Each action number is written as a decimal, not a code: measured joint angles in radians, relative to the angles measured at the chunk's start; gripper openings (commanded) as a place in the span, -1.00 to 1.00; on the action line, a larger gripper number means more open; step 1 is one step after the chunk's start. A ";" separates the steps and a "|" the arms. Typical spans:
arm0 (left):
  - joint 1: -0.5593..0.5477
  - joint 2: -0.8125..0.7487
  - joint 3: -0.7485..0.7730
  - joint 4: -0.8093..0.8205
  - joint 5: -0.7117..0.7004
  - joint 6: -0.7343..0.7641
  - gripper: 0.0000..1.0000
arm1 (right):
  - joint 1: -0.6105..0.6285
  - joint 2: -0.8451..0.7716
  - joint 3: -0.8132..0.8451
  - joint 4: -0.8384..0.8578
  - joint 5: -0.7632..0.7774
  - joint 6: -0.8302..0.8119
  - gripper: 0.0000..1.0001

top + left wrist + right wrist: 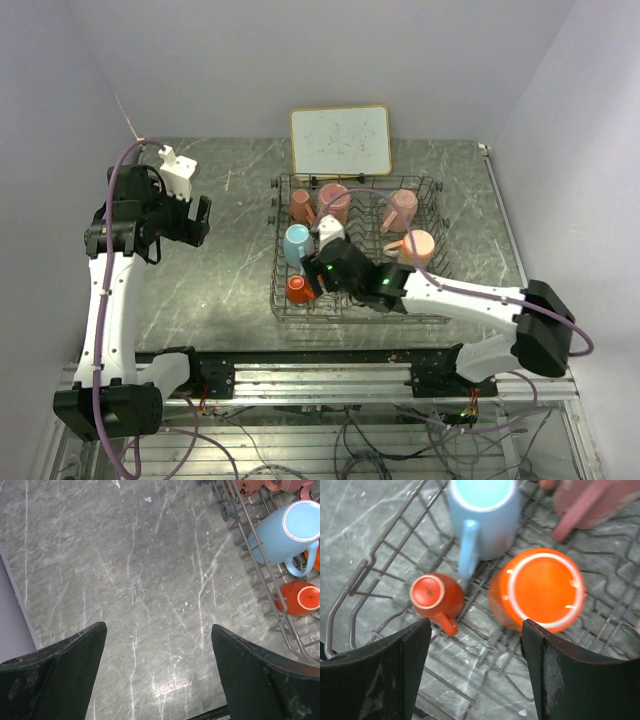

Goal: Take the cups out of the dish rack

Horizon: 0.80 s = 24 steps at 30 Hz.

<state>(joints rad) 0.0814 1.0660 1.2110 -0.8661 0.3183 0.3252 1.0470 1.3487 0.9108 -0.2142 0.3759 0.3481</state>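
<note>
The dark wire dish rack (340,318) stands mid-table and holds several cups: pink ones (335,200) along its far side, a peach one (417,245), a light blue one (297,242) and a small orange one (299,290). My right gripper (325,270) hangs low over the rack's near left corner. In the right wrist view it (476,630) is open over bare rack wires (351,596), between the small orange cup (432,594) and a large orange cup (540,590). Its right finger (545,650) is at that cup's near rim. My left gripper (159,630) is open over bare table.
A white framed board (340,140) leans against the back wall behind the rack. In the left wrist view the rack's left side (260,565) shows with the light blue cup (285,535) and the small orange cup (300,599). Grey walls close in both table sides.
</note>
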 measured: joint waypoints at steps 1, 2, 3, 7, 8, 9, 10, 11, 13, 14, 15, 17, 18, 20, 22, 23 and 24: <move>0.000 0.000 0.002 -0.003 0.000 0.000 0.92 | 0.032 0.040 0.021 0.001 0.018 -0.011 0.33; 0.000 0.000 0.004 -0.006 0.000 0.000 0.92 | 0.052 0.068 0.032 0.005 0.023 -0.018 0.28; 0.000 0.000 0.005 -0.008 -0.002 0.000 0.91 | 0.069 0.095 0.039 0.011 0.025 -0.026 0.23; 0.000 0.000 0.005 -0.022 -0.014 0.000 0.91 | 0.087 0.160 0.042 0.027 0.024 -0.042 0.10; 0.000 -0.001 0.005 -0.022 -0.019 0.000 0.92 | 0.087 0.174 0.042 0.030 0.021 -0.045 0.10; 0.000 -0.004 0.005 -0.022 -0.021 0.000 0.92 | 0.087 0.184 0.043 0.032 0.019 -0.047 0.09; 0.000 -0.007 0.005 -0.022 -0.023 0.001 0.92 | 0.085 0.196 0.043 0.034 0.015 -0.050 0.08; 0.000 -0.013 0.005 -0.022 -0.023 0.001 0.93 | 0.086 0.210 0.045 0.039 0.010 -0.054 0.06; 0.000 -0.024 0.005 -0.022 -0.024 0.001 0.93 | 0.086 0.235 0.049 0.049 -0.002 -0.058 0.05; 0.000 -0.027 0.005 -0.022 -0.024 0.001 0.92 | 0.086 0.245 0.050 0.053 -0.005 -0.059 0.04; 0.000 -0.031 0.005 -0.023 -0.024 0.001 0.92 | 0.086 0.257 0.050 0.060 -0.012 -0.060 0.04; 0.000 -0.032 0.009 -0.027 -0.024 0.001 0.91 | 0.086 0.277 0.050 0.071 -0.023 -0.062 0.03; 0.000 -0.032 0.010 -0.028 -0.024 0.000 0.91 | 0.086 0.286 0.050 0.078 -0.027 -0.062 0.03; 0.000 -0.032 0.011 -0.032 -0.024 0.000 0.91 | 0.086 0.308 0.052 0.085 -0.031 -0.065 0.00; 0.000 -0.035 0.011 -0.034 -0.023 0.000 0.91 | 0.086 0.331 0.057 0.090 -0.035 -0.069 -0.04; 0.000 -0.038 0.011 -0.035 -0.022 0.000 0.91 | 0.085 0.343 0.060 0.092 -0.037 -0.073 -0.07; 0.000 -0.042 0.011 -0.035 -0.021 -0.001 0.91 | 0.084 0.353 0.061 0.095 -0.042 -0.076 -0.10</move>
<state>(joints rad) 0.0814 1.0245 1.2221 -0.9012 0.2974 0.3244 1.1313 1.7020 0.9714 -0.1192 0.3344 0.2722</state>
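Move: The small red cup in the rack's near left corner lies about 7 cm to the right hand's left, level with it fore and aft, and some 12 cm below; its handle points right and back. The blue cup stands roughly 9 cm beyond the red one, the orange cup about 6 cm ahead of the right hand and 1 cm to its right. From the left hand, the red cup is some 20 cm right, 5 cm back and 22 cm lower. The red cup's handle is what the right hand comes down to: it sinks about 10 cm while shifting some 5 cm left and slightly back early on, turning a little counter-clockwise and rolling its left side down. The fingers narrow from about three quarters open to half, bringing their tips to either side of the handle, not shut on it. ##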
